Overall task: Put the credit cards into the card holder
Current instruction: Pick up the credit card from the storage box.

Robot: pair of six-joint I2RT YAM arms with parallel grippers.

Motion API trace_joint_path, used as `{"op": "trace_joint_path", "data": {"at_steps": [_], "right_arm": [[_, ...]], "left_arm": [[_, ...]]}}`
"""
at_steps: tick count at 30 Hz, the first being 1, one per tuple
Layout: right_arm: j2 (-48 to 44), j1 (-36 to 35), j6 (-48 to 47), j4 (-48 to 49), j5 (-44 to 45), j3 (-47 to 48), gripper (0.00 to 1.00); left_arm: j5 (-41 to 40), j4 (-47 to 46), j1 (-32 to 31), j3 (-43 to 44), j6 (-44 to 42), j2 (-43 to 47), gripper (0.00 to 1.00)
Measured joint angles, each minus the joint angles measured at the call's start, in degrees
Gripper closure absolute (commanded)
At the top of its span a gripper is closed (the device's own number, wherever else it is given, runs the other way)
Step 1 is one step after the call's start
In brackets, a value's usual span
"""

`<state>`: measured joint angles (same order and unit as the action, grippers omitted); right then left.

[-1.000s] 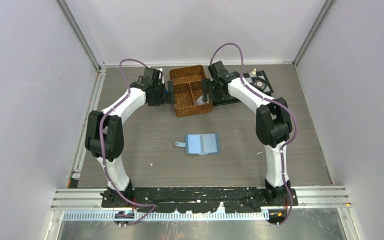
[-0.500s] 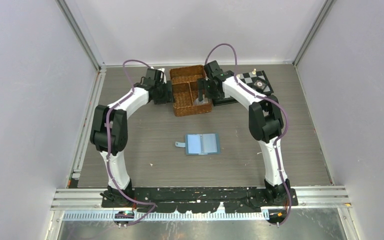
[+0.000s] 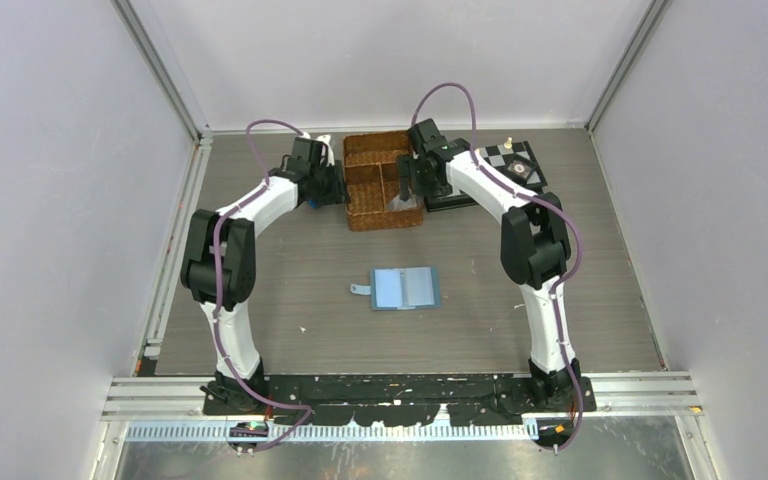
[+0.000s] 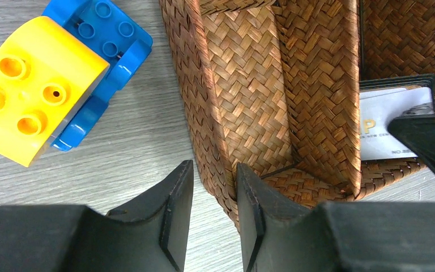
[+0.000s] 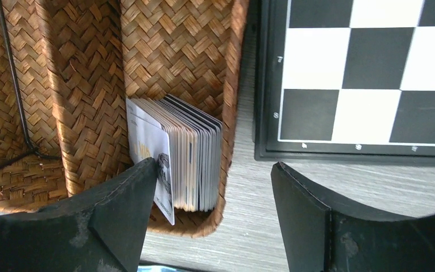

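Observation:
The credit cards (image 5: 190, 158) stand on edge as a thick stack in the near right compartment of a brown wicker basket (image 5: 85, 102); their front face also shows in the left wrist view (image 4: 391, 122). My right gripper (image 5: 214, 164) is open wide. Its left finger is inside the compartment against the front card, and its right finger hangs outside the basket wall over the table. My left gripper (image 4: 214, 165) straddles the basket's left wall (image 4: 204, 113) with narrowed jaws; the inner finger touches the wicker and a gap remains at the outer finger. The teal card holder (image 3: 405, 288) lies open mid-table.
A yellow and blue toy block (image 4: 34, 85) sits left of the basket, close to my left gripper. A black-framed chessboard (image 5: 368, 73) lies right of the basket, with a strip of bare table between them. The basket (image 3: 385, 222) stands at the back of the table.
My left gripper has shifted onto the basket's left wall and its jaws have narrowed a lot. My right gripper has moved only slightly left, still over the card compartment, and stays wide.

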<state>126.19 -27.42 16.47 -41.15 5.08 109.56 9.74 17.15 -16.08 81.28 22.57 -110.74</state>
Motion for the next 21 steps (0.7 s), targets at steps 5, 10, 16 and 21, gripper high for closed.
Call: {"op": "trace_joint_path", "data": {"at_steps": [5,10,16,21], "right_arm": [[-2.12,0.24,-0.07,-1.40,1.75,0.00,0.31],[-2.51,0.31,-0.22,-1.55,1.70,-0.07,0.50],[-2.51,0.66,-0.26,-2.86,1.64,-0.52,0.62],[-2.51,0.68,-0.24,-2.89,1.31,-0.55,0.62]], "left_arm": [[0.39,-0.28,0.07,-0.17,0.11,0.00,0.67],[0.59,-0.57,0.09,-0.35,0.57,0.00,0.68],[0.81,-0.87,0.13,-0.50,0.94,0.00,0.69],[0.87,-0.92,0.13,-0.50,0.96,0.00,0.69]]}}
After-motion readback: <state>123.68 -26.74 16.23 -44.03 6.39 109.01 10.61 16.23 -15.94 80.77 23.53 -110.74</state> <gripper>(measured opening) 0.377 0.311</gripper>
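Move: Leaning up in the storage box's front right compartment, the VIP credit card is about 4 cm to the right hand's left, level with it fore and aft and some 2 cm lower. The storage box's middle is roughly 7 cm left and 3 cm ahead of that hand; the chessboard's middle is 14 cm right and 4 cm ahead. From the left hand, the card lies about 12 cm right, 1 cm ahead and 2 cm lower. Drawing its left finger up off the place where it already rests on the VIP card's face, the right hand rises about 2 cm, then eases some 1.5 cm right towards the box's right rim, sinking slightly as its fingers close to about half their former gap. The left hand stays put, its fingers still straddling the box's front left wall. ##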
